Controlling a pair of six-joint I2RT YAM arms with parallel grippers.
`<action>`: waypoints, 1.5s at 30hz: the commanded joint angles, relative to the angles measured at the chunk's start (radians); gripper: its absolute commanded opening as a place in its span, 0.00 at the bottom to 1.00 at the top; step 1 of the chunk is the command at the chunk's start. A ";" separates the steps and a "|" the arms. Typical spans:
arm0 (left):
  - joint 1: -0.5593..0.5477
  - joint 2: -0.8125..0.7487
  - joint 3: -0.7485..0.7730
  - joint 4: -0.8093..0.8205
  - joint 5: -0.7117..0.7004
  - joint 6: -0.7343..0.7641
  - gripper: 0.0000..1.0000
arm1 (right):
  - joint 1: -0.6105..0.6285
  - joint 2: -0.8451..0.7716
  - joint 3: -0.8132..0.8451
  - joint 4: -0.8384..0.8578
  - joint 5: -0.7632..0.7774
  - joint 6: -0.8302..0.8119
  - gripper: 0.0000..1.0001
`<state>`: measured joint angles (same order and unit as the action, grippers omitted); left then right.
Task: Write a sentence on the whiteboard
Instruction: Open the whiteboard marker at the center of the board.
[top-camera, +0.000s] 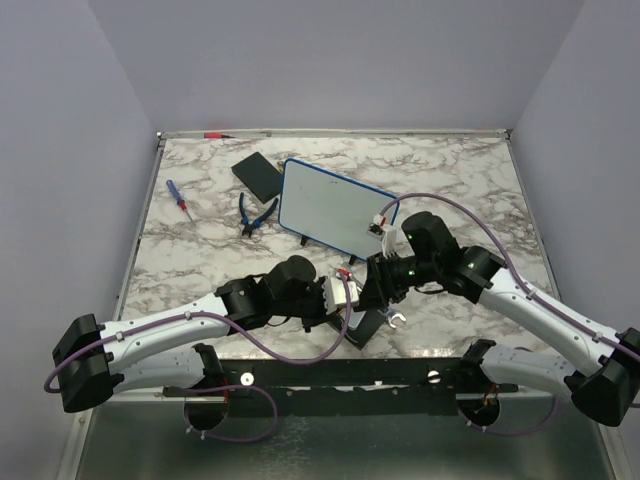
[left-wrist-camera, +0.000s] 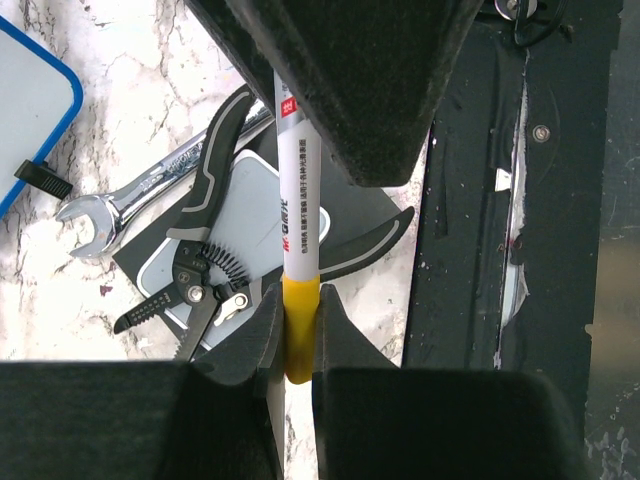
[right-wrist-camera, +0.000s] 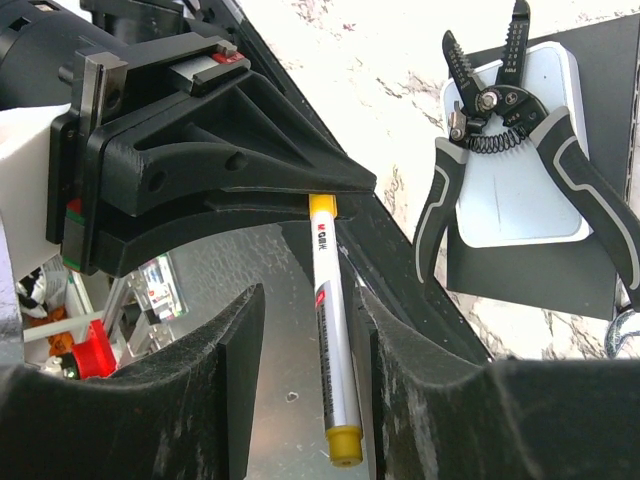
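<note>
The whiteboard, white with a blue rim, stands tilted at the table's middle; its corner shows in the left wrist view. No sentence shows on its face. A white marker with a yellow cap is held near the table's front. My left gripper is shut on the yellow cap end. My right gripper is open, its jaws straddling the marker's barrel. The barrel lies near the right finger, with a gap on the left. From above, the left gripper and the right gripper meet nose to nose.
Below the grippers a grey-handled wire stripper lies on a white-and-black pad, next to a wrench. At the back left are a black pad, blue-handled pliers and a screwdriver. A black rail runs along the front edge.
</note>
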<state>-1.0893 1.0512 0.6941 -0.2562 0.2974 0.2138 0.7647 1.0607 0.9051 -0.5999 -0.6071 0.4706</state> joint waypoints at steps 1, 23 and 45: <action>0.002 0.004 0.033 -0.004 0.031 0.002 0.00 | 0.014 0.010 -0.012 0.018 0.026 0.000 0.43; 0.002 -0.004 0.029 -0.003 -0.013 0.004 0.00 | 0.027 -0.018 -0.024 0.073 0.053 0.020 0.00; 0.002 -0.031 -0.003 0.024 -0.099 0.009 0.00 | 0.025 -0.173 0.113 -0.176 0.191 -0.215 0.00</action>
<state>-1.1019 1.0229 0.6987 -0.1226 0.2771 0.2459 0.7921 0.9180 0.9535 -0.6754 -0.4591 0.3264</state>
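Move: The marker's cap end is still in the left fingers; its middle lies about 4 cm right of and 4 cm above the left hand. The right fingers stand half open around its other end, with its middle some 3 cm left and 2 cm below, level fore and aft. Beneath, the grey box with the wire stripper lies roughly 5 cm ahead of the right hand, 2 cm left and 18 down; the wrench is about 6 cm farther out than the box and 3 cm right of it. The right fingers shut on the free half of the marker, pinching its barrel near the end as the hand sinks about 1 cm, while the left fingers keep their hold on the yellow cap. Then both hands lift the marker together some 4 cm up and 2 cm to the robot's right, the right wrist rolling about 15 degrees, its forward side rising. ##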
